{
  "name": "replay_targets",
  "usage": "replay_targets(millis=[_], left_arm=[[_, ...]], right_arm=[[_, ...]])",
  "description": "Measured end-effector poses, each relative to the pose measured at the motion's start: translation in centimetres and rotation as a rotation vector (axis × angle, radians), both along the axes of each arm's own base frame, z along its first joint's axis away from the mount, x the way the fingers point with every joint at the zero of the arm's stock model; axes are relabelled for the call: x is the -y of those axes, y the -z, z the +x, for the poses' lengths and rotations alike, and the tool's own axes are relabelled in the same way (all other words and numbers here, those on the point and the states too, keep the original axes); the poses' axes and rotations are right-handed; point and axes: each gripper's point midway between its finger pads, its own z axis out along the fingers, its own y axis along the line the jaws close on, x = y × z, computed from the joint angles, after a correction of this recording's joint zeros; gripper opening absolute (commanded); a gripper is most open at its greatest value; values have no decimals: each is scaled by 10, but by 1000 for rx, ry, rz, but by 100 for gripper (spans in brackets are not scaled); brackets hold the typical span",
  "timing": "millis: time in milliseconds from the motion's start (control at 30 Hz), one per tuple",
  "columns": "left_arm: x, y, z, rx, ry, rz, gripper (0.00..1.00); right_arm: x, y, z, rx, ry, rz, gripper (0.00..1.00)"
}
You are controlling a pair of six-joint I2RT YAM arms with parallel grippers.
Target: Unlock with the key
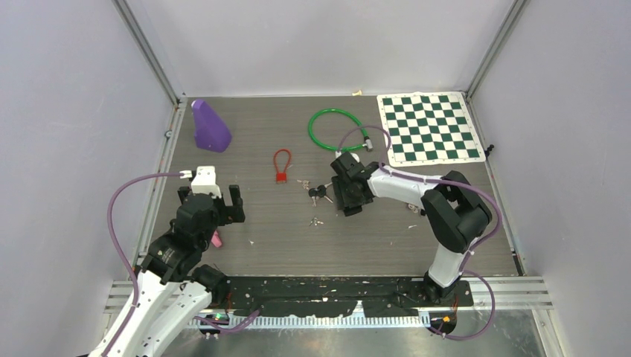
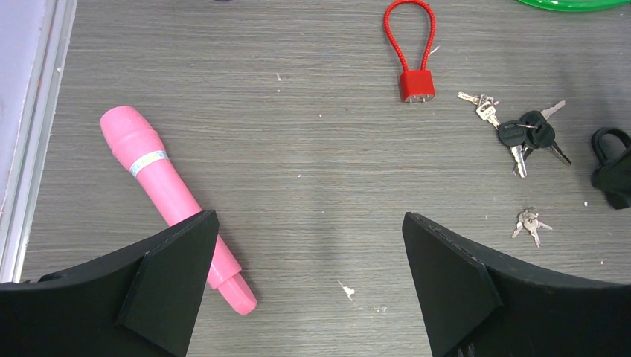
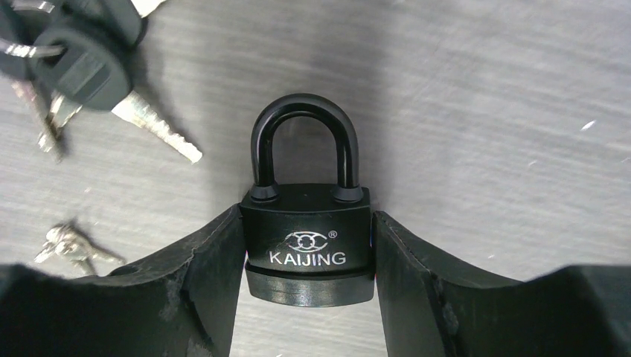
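A black padlock marked KAIJING is in my grip with its shackle closed and pointing away from the wrist. My right gripper is shut on its body, one finger pressed to each side. In the top view this gripper covers the padlock. A bunch of black-headed keys lies just left of it on the table. Small silver keys lie a little nearer. My left gripper hangs open over bare table at the left, holding nothing.
A red cable lock lies left of the keys and a green cable lock behind them. A pink object lies under the left finger. A purple object stands back left, a chessboard mat back right.
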Motion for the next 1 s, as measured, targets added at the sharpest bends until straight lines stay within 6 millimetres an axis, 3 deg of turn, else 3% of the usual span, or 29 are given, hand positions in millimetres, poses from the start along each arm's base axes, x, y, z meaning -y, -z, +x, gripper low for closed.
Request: replay_targets(millis=[133, 167, 267, 433, 567, 733, 833, 1000], left_arm=[[0, 0, 0, 0, 1, -1, 100], [0, 0, 0, 0, 1, 0, 100], [0, 0, 0, 0, 1, -1, 99], [1, 0, 0, -1, 6, -3, 100], [1, 0, 0, -2, 7, -4, 100], [1, 0, 0, -1, 7, -4, 100], [1, 0, 0, -2, 7, -4, 100], [1, 0, 0, -1, 7, -4, 99]], right_arm=[[-19, 0, -23, -6, 16, 24, 47], [-24, 0, -28, -10, 15, 31, 45], [-34, 0, -36, -14, 21, 47, 25], [-34, -4, -45, -3, 22, 51, 17], [-40, -21, -47, 45, -28, 58, 15], [-79, -46, -46, 105, -120, 98, 13], [-94, -50, -40, 133, -120, 101, 12], [-72, -39, -38, 138, -63, 23, 12]])
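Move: My right hand, barely 1 cm above the table, already holds the black padlock. The small keys lie about 9 cm to its left and 4 cm nearer me. The black-headed keys are about 9 cm left and 5 cm farther out, and the red lock some 18 cm left and 11 cm ahead. From my idle left hand, the small keys are roughly 22 cm right, 3 cm ahead and 19 cm below. Keeping the padlock pinched by its sides, I sweep my right hand low, back towards me and left, about 5 cm, in front of the black-headed keys. Then I lift it some 5 cm while carrying on left to above the small keys. Finally I ease about 2 cm back right and sink a little, my fingertips tipping slightly forward. ##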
